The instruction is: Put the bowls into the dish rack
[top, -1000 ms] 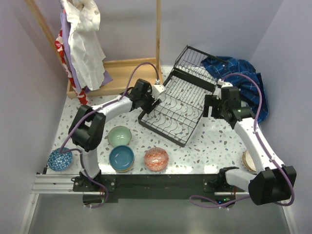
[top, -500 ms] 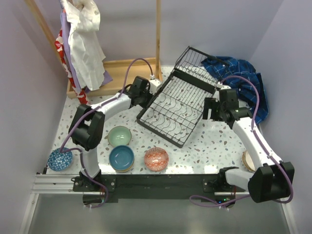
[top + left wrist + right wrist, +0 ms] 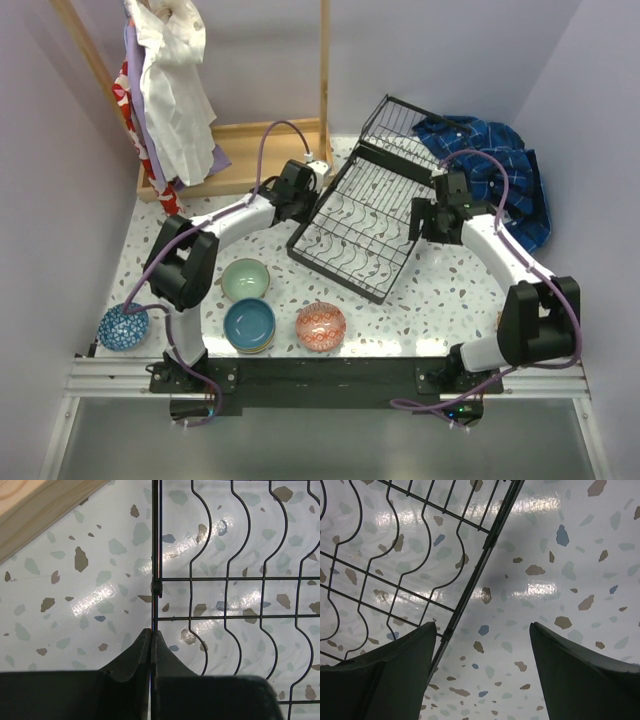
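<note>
The black wire dish rack (image 3: 360, 225) lies slantwise mid-table, its hinged end panel (image 3: 400, 125) raised at the back. My left gripper (image 3: 305, 200) is shut on the rack's left rim wire (image 3: 155, 540), which runs between its fingertips (image 3: 151, 632). My right gripper (image 3: 418, 222) is open at the rack's right edge, and the rim (image 3: 492, 540) passes just inside its left finger (image 3: 405, 655). A pale green bowl (image 3: 245, 279), a teal blue bowl (image 3: 249, 323), a red-orange bowl (image 3: 320, 326) and a dark blue speckled bowl (image 3: 124, 327) sit near the front. A beige bowl (image 3: 509, 332) is hidden under the right arm.
A wooden clothes stand (image 3: 250, 150) with hanging garments (image 3: 170, 80) fills the back left. A blue plaid cloth (image 3: 500, 165) lies at the back right behind the right arm. Walls close in on both sides.
My left gripper has shut on the rack's left rim and the rack has shifted a little. My right arm has drawn in to the rack's right edge, its jaws slightly narrower.
</note>
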Tool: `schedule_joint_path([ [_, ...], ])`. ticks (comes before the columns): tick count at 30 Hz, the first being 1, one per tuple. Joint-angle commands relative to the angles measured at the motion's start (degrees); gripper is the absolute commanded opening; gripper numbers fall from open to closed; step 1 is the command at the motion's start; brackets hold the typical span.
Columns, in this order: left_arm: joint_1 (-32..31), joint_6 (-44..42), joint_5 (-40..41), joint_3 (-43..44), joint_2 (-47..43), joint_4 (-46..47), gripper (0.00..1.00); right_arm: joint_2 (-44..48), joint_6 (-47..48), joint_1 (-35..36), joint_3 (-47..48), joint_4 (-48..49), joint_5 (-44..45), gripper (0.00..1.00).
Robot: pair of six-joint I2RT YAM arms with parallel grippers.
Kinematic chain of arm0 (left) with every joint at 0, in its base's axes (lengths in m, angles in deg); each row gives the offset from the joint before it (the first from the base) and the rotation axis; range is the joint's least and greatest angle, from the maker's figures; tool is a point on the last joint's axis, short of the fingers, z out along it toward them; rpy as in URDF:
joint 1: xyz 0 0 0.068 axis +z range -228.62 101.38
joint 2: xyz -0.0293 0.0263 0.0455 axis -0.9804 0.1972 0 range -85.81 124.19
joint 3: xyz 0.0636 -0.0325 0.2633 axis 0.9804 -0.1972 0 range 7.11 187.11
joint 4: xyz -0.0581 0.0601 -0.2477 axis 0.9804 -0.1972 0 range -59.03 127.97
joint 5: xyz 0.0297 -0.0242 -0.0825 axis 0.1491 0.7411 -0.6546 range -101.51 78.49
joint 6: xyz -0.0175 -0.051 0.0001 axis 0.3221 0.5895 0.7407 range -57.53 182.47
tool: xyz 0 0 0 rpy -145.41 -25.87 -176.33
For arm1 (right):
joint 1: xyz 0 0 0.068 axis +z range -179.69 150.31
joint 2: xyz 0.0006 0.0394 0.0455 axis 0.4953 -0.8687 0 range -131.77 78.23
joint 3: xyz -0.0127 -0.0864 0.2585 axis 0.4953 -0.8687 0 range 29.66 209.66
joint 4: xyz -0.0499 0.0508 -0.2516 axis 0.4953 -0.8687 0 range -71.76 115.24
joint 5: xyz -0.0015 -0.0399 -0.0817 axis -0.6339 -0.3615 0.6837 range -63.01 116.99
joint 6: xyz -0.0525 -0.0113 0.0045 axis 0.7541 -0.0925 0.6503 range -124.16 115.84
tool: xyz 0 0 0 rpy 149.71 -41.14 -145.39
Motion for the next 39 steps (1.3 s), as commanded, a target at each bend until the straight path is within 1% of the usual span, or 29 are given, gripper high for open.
schedule_joint_path([
  [1,-2.9,4.5,-2.1,-1.6,-1.5,1.1,0.0,-2.4,-2.4,-0.1,2.5,2.1,-1.3,0.78],
  [9,-3.3,4.5,-1.3,-2.9,-2.1,1.7,0.0,-7.3,-2.8,0.0,4.4,2.3,-0.4,0.74],
  [12,-3.6,4.7,-1.5,-3.0,-2.4,1.4,0.0,-9.3,-2.7,0.0,4.8,3.1,0.3,0.68],
  [13,-3.6,5.0,-1.6,-3.1,-2.6,1.2,0.0,-9.7,-2.7,0.0,4.9,3.3,0.6,0.62],
  [16,-3.9,5.6,-2.6,-3.4,-3.0,0.8,0.0,-11.0,-2.9,0.0,5.5,3.6,0.6,0.52],
  [17,-4.0,5.7,-3.0,-3.8,-3.2,0.6,0.0,-11.0,-2.7,0.1,5.7,3.5,0.7,0.47],
  [20,-4.7,5.7,-3.6,-4.7,-3.8,0.1,0.0,-10.6,-0.8,-0.1,6.7,2.6,2.4,0.39],
  [22,-5.3,5.5,-4.3,-5.3,-4.6,0.3,0.0,-10.3,0.3,-0.1,6.9,2.4,3.9,0.38],
  [23,-5.4,5.5,-5.4,-5.6,-4.9,0.4,0.0,-10.3,1.5,0.0,6.9,2.2,3.9,0.35],
  [24,-5.5,5.4,-5.9,-5.6,-5.6,0.4,0.04,-10.5,1.9,-0.1,7.0,2.1,3.9,0.33],
  [26,-5.5,5.0,-6.6,-5.5,-6.2,0.4,0.18,-10.7,2.7,-0.1,6.7,2.6,4.1,0.25],
  [27,-5.5,4.6,-6.8,-5.1,-6.6,0.1,0.2,-10.8,3.0,-0.1,6.7,3.0,4.0,0.14],
  [28,-5.5,3.7,-6.9,-4.6,-6.7,-0.1,0.23,-11.1,3.6,-0.1,6.8,4.1,4.2,0.08],
  [29,-5.5,3.4,-6.9,-3.5,-6.7,-0.4,0.28,-11.3,3.8,0.0,7.2,4.6,4.6,0.04],
  [30,-5.5,3.0,-6.8,-2.9,-6.7,-0.9,0.31,-11.7,4.1,-0.1,7.5,5.0,4.7,0.0],
  [31,-5.5,2.2,-6.7,-2.4,-6.7,-1.2,0.34,-12.6,5.3,-0.1,8.0,5.8,4.8,0.0],
  [32,-5.5,1.7,-6.5,-1.4,-6.6,-1.5,0.4,-13.2,5.9,-0.1,8.7,6.2,5.3,0.0],
  [34,-5.5,0.4,-6.8,-0.9,-6.8,-2.1,0.43,-14.9,8.1,-0.2,10.5,7.5,5.5,0.0],
  [35,-5.5,0.1,-6.9,-0.8,-7.0,-2.3,0.47,-15.7,9.0,-0.2,11.2,7.8,5.4,0.0],
  [37,-5.5,-0.9,-7.2,-1.1,-8.3,-2.7,0.51,-16.8,11.3,-0.2,12.9,9.1,5.6,0.0],
  [38,-5.5,-1.4,-8.0,-2.2,-8.8,-2.4,0.54,-17.8,11.5,-0.4,13.4,9.4,6.1,0.0],
  [39,-5.5,-2.0,-8.1,-2.8,-9.9,-1.8,0.54,-18.3,11.7,-0.8,14.0,9.9,6.9,0.0],
])
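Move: My left fingers are shut on the dish rack's left rim; the rack's middle is about 13 cm to their right and 2 cm back. The green bowl lies roughly 16 cm back and 15 left of that hand, the red bowl 27 back and 2 right. My open right hand has the rack's right rim about 3 cm to its left and 4 below; the plaid shirt sits some 13 cm ahead and 15 right. I drag the rack's left rim back and to the right with my left hand, about 7 cm in all, opening those fingers over the last part. My right hand sinks some 4 cm while easing forward, then closes and pinches the right rim as it shifts a little right. It finishes by carrying that rim about 3 cm forward. ##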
